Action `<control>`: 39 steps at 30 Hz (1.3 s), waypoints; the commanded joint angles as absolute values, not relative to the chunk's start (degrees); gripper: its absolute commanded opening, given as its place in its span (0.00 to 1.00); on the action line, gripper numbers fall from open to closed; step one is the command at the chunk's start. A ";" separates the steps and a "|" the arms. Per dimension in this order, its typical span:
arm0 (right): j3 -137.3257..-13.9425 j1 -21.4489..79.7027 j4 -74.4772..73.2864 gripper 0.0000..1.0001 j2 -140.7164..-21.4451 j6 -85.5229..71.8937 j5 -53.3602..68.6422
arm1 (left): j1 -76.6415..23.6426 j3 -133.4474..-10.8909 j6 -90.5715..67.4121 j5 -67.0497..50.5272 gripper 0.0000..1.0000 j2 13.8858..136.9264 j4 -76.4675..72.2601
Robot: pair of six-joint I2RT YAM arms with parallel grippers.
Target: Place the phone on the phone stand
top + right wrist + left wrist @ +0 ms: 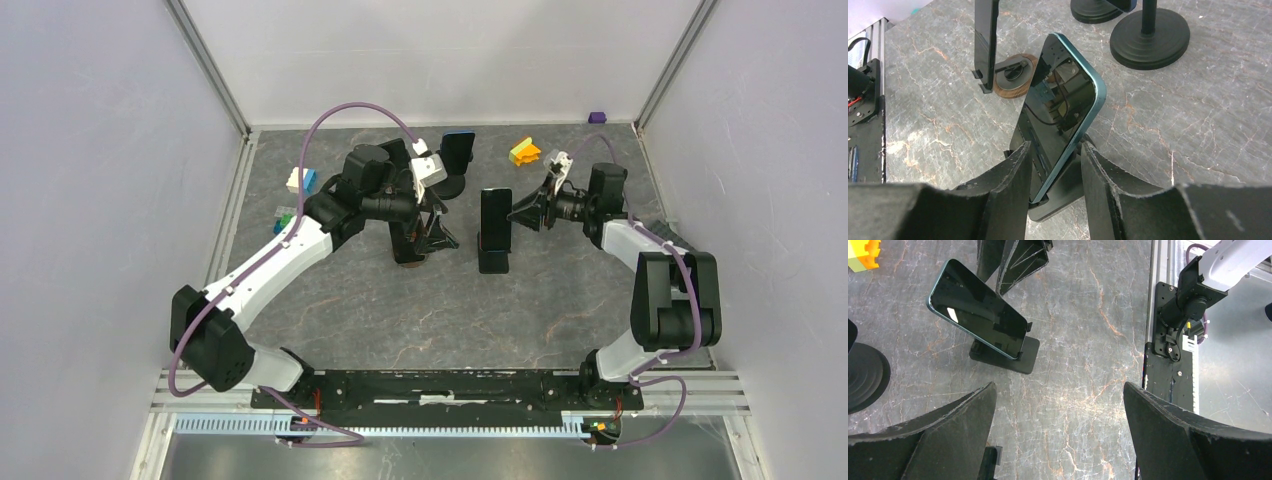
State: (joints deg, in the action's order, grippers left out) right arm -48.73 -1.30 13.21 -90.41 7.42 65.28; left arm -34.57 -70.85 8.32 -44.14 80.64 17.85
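Note:
The phone (495, 220), dark-screened with a teal rim, leans on the black phone stand (493, 263) mid-table, its bottom edge in the stand's lip. In the right wrist view the phone (1063, 95) stands slanted between my fingers above the stand (1068, 197). My right gripper (1055, 150) straddles its lower side edge, jaws partly apart, a gap showing on the screen side. From the right, the right gripper (517, 212) reaches in level with the phone. The left gripper (1059, 387) hangs wide open over bare table, holding nothing. The left wrist view shows the phone (978, 310) resting on its stand (1013, 357).
An empty phone (985, 45) stand rests on a round wooden base (1013, 75), just under the left gripper (428, 238). Black round-based stands (1149, 37) sit further back, one carrying a phone (458, 150). Toy blocks lie at the back: yellow-orange (524, 152), blue-white (301, 180), purple (597, 117).

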 commanded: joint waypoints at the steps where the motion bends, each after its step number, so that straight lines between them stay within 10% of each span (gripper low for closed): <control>1: -51.33 -1.58 9.13 0.46 -88.27 12.11 63.65 | -34.63 -71.01 6.49 -46.32 1.00 80.87 16.08; 39: -44.21 -2.20 -5.76 0.46 -72.20 25.53 56.24 | -44.37 -67.70 4.90 -16.39 1.00 89.70 4.19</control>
State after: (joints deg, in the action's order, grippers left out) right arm -45.56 -2.00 1.87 -76.66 17.91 58.78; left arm -44.58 -69.80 2.42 -19.11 96.60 5.65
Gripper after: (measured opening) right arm 0.451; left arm 0.993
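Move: For the left hand, held open, the phone on its stand stands about 13 cm ahead, 10 cm to the right and 16 cm lower. The wooden-based stand's phone is some 10 cm ahead, 10 cm left and 16 cm below the left hand; the black round stand's phone is roughly 28 cm ahead, 3 cm right and 14 cm below. The right hand is close by: the phone lies about 7 cm to its left, 2 cm ahead and 4 cm lower. After a brief pause the open left hand sinks about 10 cm while going some 5 cm forward and 5 cm right towards the near left side of the phone and its stand, its fingers tipping further down and swinging counter-clockwise, all without reaching the phone. Meanwhile the right hand, fingers kept about half open, backs off from the phone's right edge, rising roughly 2 cm and drawing back and to the right by about as much, with a slight roll and its fingertips tilting up. ##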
